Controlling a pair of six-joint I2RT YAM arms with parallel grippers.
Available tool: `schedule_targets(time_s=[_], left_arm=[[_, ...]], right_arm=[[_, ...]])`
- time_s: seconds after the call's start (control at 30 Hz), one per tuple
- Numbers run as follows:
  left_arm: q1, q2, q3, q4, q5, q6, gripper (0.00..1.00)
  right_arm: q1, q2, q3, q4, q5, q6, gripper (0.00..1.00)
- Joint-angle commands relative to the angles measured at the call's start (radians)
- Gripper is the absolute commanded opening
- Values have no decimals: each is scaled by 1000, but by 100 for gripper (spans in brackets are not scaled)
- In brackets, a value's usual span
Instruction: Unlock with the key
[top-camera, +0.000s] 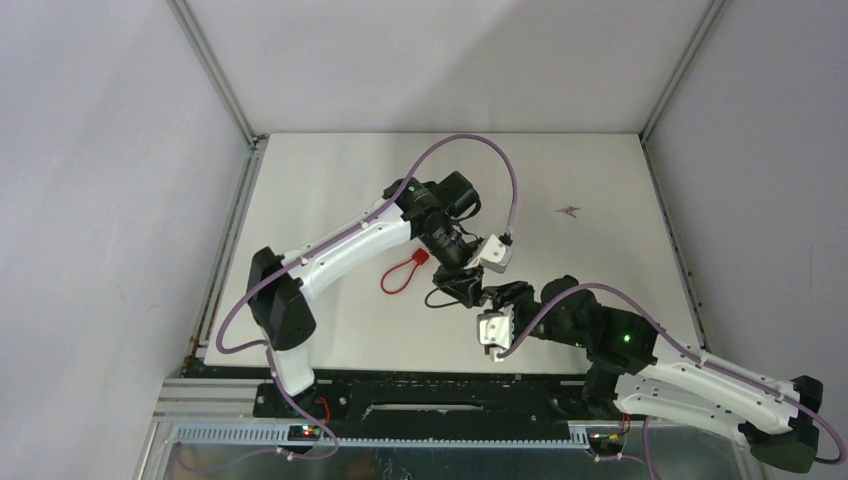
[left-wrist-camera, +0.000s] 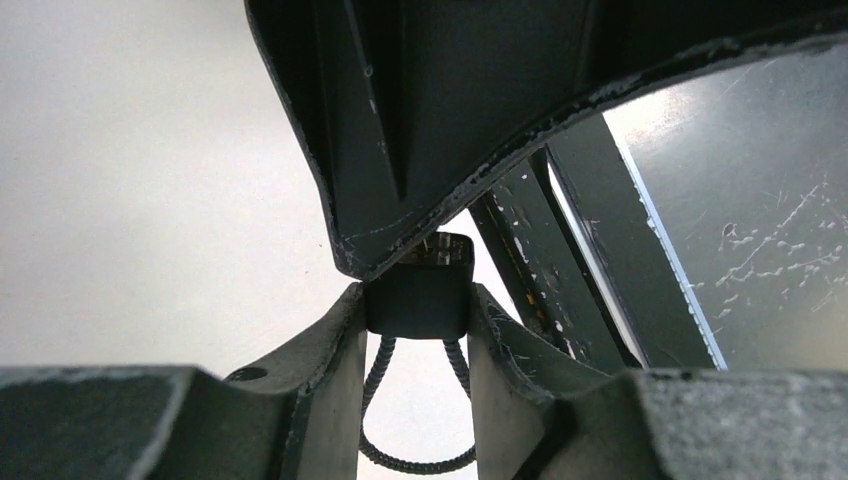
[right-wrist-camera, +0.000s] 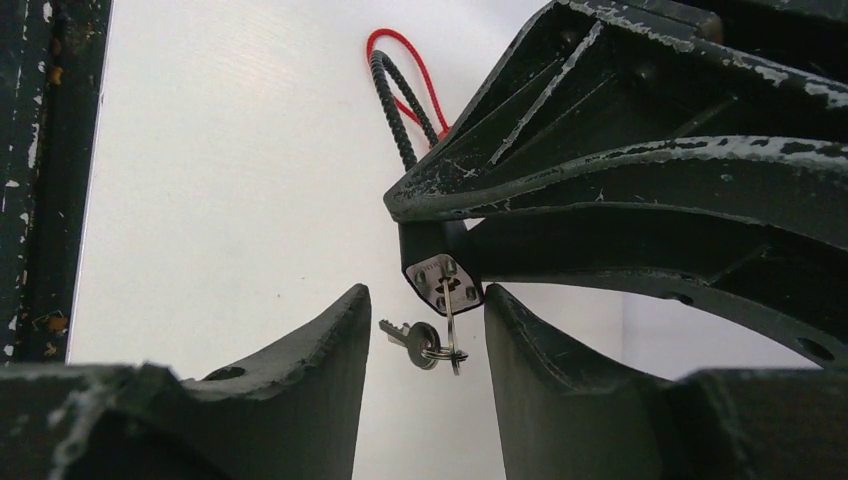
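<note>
My left gripper (left-wrist-camera: 417, 312) is shut on a small black lock (left-wrist-camera: 420, 292), whose black cable loop (left-wrist-camera: 415, 462) hangs between the fingers. In the top view both grippers meet over the table's middle, the left gripper (top-camera: 463, 283) just behind the right gripper (top-camera: 497, 303). The right wrist view shows the lock's metal face (right-wrist-camera: 443, 280) with a key (right-wrist-camera: 451, 322) standing in its keyhole; a second key (right-wrist-camera: 411, 336) dangles from the ring. My right gripper (right-wrist-camera: 428, 312) is open, its fingers on either side of the keys and touching neither.
A red cable lock (top-camera: 401, 272) lies on the white table (top-camera: 330, 190), left of the grippers. A small dark mark (top-camera: 570, 210) sits at the back right. Metal frame rails (top-camera: 215, 290) run along the table's sides.
</note>
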Motion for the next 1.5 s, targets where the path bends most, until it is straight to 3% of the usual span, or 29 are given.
schedule_targets(time_s=[0.0, 0.5, 0.93, 1.47], left_arm=[[10, -32, 38, 38, 46, -21, 0], [10, -36, 19, 53, 39, -33, 0], [10, -32, 23, 53, 42, -37, 0], [9, -35, 22, 56, 41, -43, 0]], right_arm=[[-16, -32, 47, -19, -33, 30, 48], [-100, -109, 73, -73, -68, 24, 46], [-70, -79, 73, -49, -28, -5, 31], [-50, -50, 73, -15, 27, -15, 23]])
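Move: The key sticks out of the black padlock between the right hand's open fingers, its head about 1 cm to the right of and 1 cm above that hand point. A second key hangs from its ring, roughly 2 cm back and 1 cm right; the padlock body is some 2 cm left, 1 cm ahead and 1 cm below. From the left hand, which grips the padlock, the key head lies about 3 cm right, 1 cm back and 2 cm up. The right hand first backs off from the padlock face, about 2.5 cm to its right and as much up with its fingers around the key, then eases down again by about 1 cm with a slight reach forward and left. During this second part its fingers narrow from half open to about a quarter, bringing the tips to either side of the key's head and ring, while the left hand keeps its grip on the padlock and holds it nearly still. ##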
